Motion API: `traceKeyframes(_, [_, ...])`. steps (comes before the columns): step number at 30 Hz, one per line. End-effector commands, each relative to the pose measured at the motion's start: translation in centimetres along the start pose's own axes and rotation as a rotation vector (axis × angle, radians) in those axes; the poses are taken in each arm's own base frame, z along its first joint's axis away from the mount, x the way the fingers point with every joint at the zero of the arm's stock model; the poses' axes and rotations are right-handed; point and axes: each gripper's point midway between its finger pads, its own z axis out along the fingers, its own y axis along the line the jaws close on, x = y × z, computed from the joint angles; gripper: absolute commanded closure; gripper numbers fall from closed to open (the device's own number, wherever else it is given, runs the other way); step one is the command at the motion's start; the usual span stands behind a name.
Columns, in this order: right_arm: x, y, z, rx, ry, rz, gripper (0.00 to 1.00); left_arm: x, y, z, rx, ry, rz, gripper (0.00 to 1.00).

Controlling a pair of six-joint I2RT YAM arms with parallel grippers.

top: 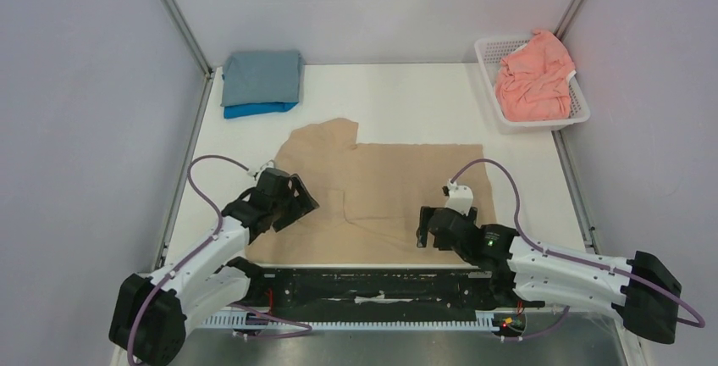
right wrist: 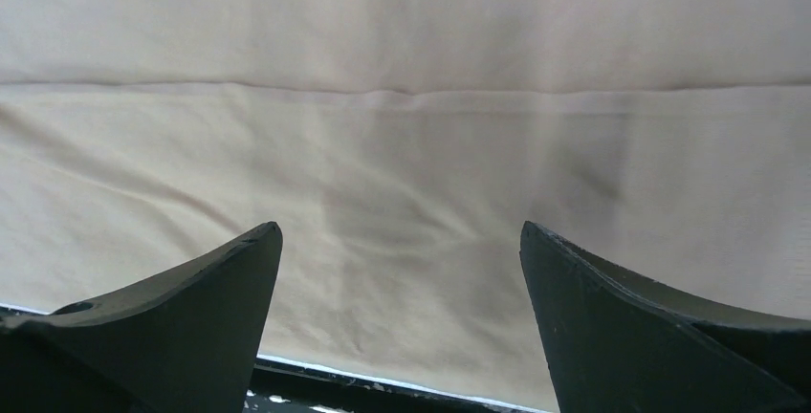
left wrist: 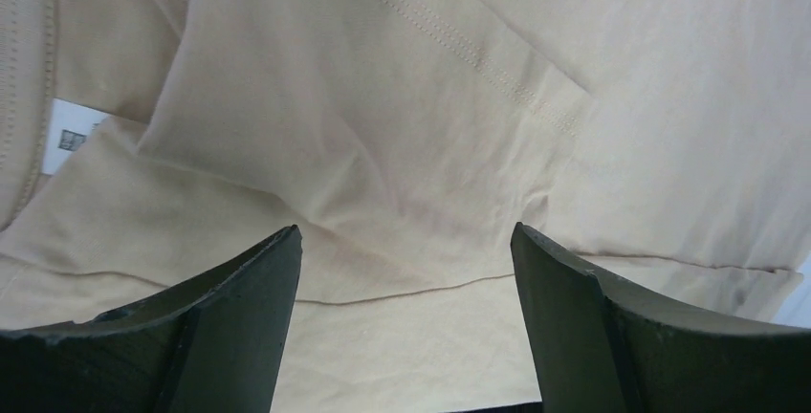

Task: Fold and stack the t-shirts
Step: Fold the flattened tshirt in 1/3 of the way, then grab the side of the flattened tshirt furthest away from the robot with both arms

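Note:
A tan t-shirt (top: pixel 381 184) lies spread on the white table, one sleeve pointing toward the back. My left gripper (top: pixel 298 202) hovers open over its left near part. In the left wrist view the left gripper (left wrist: pixel 406 241) has only tan t-shirt (left wrist: pixel 383 126) with a hem fold between its fingers. My right gripper (top: pixel 426 227) stands open over the shirt's right near edge. The right gripper (right wrist: pixel 402 236) shows flat tan t-shirt (right wrist: pixel 402 145) between its fingers. A folded grey-blue t-shirt (top: pixel 261 76) rests on a bright blue t-shirt (top: pixel 254 110) at the back left. A salmon-pink t-shirt (top: pixel 533 78) sits crumpled in the basket.
The white lattice basket (top: pixel 487 51) stands at the back right corner. A black strip (top: pixel 372 285) runs along the table's near edge, just below the tan shirt's hem. A white label (left wrist: pixel 72 131) shows at the shirt's neck. Grey walls close in both sides.

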Motion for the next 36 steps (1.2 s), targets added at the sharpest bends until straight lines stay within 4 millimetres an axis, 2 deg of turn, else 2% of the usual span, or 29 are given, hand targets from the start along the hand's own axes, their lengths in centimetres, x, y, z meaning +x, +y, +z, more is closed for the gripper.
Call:
traceKeyframes(1, [-4.5,-0.2,-1.7,0.057,-0.136,-0.043,0.02,-3.7,-2.7,-2.7,0.048,-0.107,0.039,0.14])
traceKeyframes(4, [-7.0,-0.1,-2.7,0.071,-0.228,-0.014,0.02,-6.5,-5.6,-4.1,0.083,-0.159,0.076,0.14])
traceKeyframes(7, [-9.7,-0.5,-3.6,0.11,-0.331,0.025,0.02,-9.5,-8.4,-4.4,0.101,-0.214,0.12,0.13])
traceKeyframes(10, [-11.9,-0.4,-3.6,0.136,-0.379,0.012,0.02,-12.6,-10.8,-3.1,0.085,-0.231,0.177,0.13])
traceKeyframes(12, [-13.1,-0.5,-2.9,0.147,-0.367,0.017,0.02,-15.8,-12.7,-2.2,0.076,-0.249,0.209,0.13])
traceKeyframes(14, [-14.1,-0.8,-1.5,0.137,-0.339,0.043,0.02,-18.6,-14.1,-0.5,0.067,-0.243,0.234,0.13])
traceKeyframes(16, [-14.9,-0.8,-0.3,0.104,-0.332,0.054,0.02,-20.8,-14.9,2.4,0.042,-0.218,0.286,0.13])
traceKeyframes(17, [-15.3,-0.9,0.1,0.102,-0.346,0.056,0.02,-22.1,-15.3,3.2,0.032,-0.215,0.315,0.13])
traceKeyframes(21, [-16.4,-2.6,1.0,0.151,-0.377,0.052,0.02,-25.8,-14.6,9.0,-0.058,-0.178,0.451,0.13])
traceKeyframes(24, [-16.3,-2.8,2.2,0.136,-0.343,0.035,0.02,-26.6,-15.0,12.1,-0.032,-0.093,0.489,0.13])
traceKeyframes(25, [-16.0,-2.8,2.7,0.122,-0.328,0.026,0.02,-26.3,-15.1,13.7,-0.009,-0.063,0.488,0.13])
traceKeyframes(27, [-15.3,-2.8,3.6,0.104,-0.292,0.014,0.02,-25.8,-15.7,15.4,0.044,-0.009,0.488,0.13])
traceKeyframes(31, [-15.0,-3.5,4.4,0.11,-0.263,0.025,0.02,-24.2,-16.1,17.5,0.102,0.082,0.501,0.13])
traceKeyframes(36, [-14.6,-3.5,4.8,0.075,-0.252,0.04,0.02,-22.1,-14.8,19.6,0.099,0.163,0.478,0.13])
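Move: The tan t-shirt's sleeve at its far-left end is the left hand's goal, about 28 cm ahead of that hand and 7 cm to its right, a centimetre or so lower; the folded stack lies some 45 cm ahead and 19 cm left. The shirt's far right corner is roughly 29 cm ahead of the right hand and 13 cm to its right, slightly below, with the flap edge only about 6 cm straight ahead. The t-shirt is left lying as both hands, fingers still wide open, come up off its near part. The left swings forward about 33 cm in an arc, rising some 13 cm and sinking again to just beyond the sleeve's far edge, turning roughly 20 degrees clockwise. The right goes forward about 14 cm and a little right, over the flap edge towards the far right corner, rises 8 cm and settles back to half that. ##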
